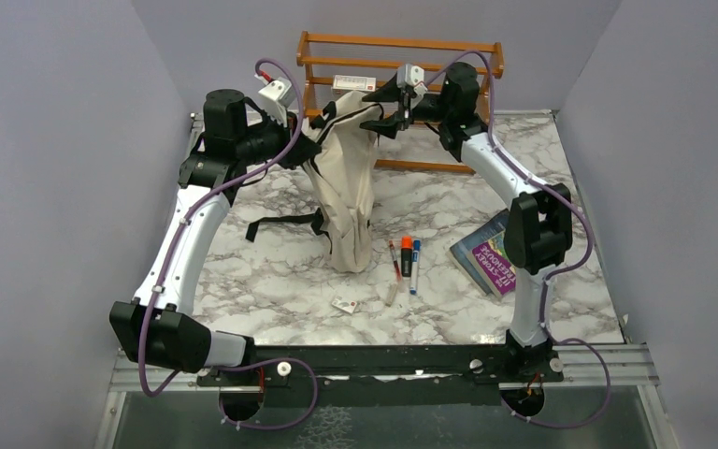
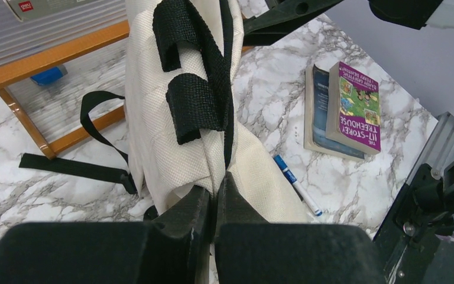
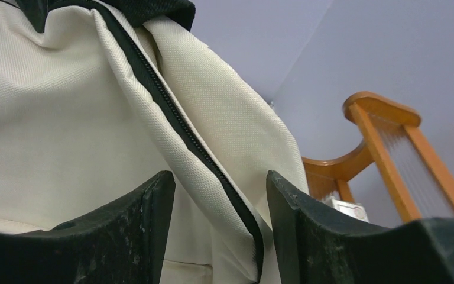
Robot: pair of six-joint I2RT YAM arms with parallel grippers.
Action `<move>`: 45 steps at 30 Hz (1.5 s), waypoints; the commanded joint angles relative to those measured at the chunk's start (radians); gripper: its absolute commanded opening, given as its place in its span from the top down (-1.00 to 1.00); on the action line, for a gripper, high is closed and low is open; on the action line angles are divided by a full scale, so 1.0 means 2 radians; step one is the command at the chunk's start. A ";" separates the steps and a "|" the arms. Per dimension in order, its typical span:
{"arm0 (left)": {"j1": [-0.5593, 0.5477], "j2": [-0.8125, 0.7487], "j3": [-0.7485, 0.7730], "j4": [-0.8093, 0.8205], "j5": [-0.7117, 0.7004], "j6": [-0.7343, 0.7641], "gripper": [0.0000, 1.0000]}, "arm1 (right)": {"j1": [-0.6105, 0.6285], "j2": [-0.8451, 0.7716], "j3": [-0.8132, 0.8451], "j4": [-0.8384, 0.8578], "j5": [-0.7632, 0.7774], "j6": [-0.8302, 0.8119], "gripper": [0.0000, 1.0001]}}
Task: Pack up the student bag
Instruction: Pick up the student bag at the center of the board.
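The student bag (image 1: 346,196), cream fabric with black straps, hangs lifted at the back middle of the marble table, its bottom resting on the tabletop. My left gripper (image 1: 299,140) is shut on a fold of the bag's cream fabric (image 2: 153,118), and its fingertips (image 2: 217,189) pinch that fold near the black strap loops. My right gripper (image 1: 394,108) sits at the bag's upper right. In the right wrist view it (image 3: 219,183) stands open, with a fold of the bag (image 3: 65,118) and its black zipper (image 3: 171,112) between the fingers.
A wooden rack (image 1: 402,56) stands behind the bag against the back wall. Books (image 1: 488,254) lie at the right. Several pens and markers (image 1: 407,254) lie in front of the bag, with a small card (image 1: 344,304) nearer. A black strap (image 1: 280,224) trails left.
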 commanded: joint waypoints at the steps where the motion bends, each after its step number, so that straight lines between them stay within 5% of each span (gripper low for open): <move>1: 0.000 -0.002 0.011 0.028 0.019 0.014 0.97 | -0.003 0.023 0.037 -0.064 -0.050 -0.006 -0.13; 7: 0.000 -0.001 0.013 0.028 0.013 0.014 0.79 | -0.003 0.015 0.023 -0.056 -0.040 -0.002 0.39; 15: 0.000 -0.017 0.010 0.037 -0.008 -0.004 -0.01 | -0.003 -0.018 -0.005 -0.037 0.022 0.057 0.97; 29: 0.000 -0.064 -0.008 0.041 -0.095 -0.018 -0.84 | 0.030 -0.076 0.005 -0.118 0.277 0.196 0.99; 38: 0.000 -0.074 -0.018 0.031 -0.157 0.001 -0.91 | 0.037 -0.107 -0.008 -0.141 0.400 0.275 0.99; 45: -0.001 -0.060 -0.037 0.038 -0.153 0.008 -0.91 | 0.039 -0.140 -0.060 -0.132 0.420 0.304 0.99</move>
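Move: The student bag hangs from the left fingers, its middle about 7 cm to the left hand's right, 4 cm ahead and 17 cm below. From the right hand that middle is some 8 cm left, 4 cm back and 17 cm down, but the zipped upper edge already lies between its open fingers. Beyond, from the right hand, the white box is roughly 12 cm ahead and 7 cm left, and the rack 12 cm ahead and 5 cm right. The right fingers pinch shut on the bag's zipped edge, dipping about 2.5 cm, then keep hold while the hand comes back up, swings clockwise and rolls some 40 degrees, easing forward and then right. Meanwhile the left fingers open wide and let go; that hand rises, draws about 4 cm left, turns counter-clockwise and partly sinks again. ##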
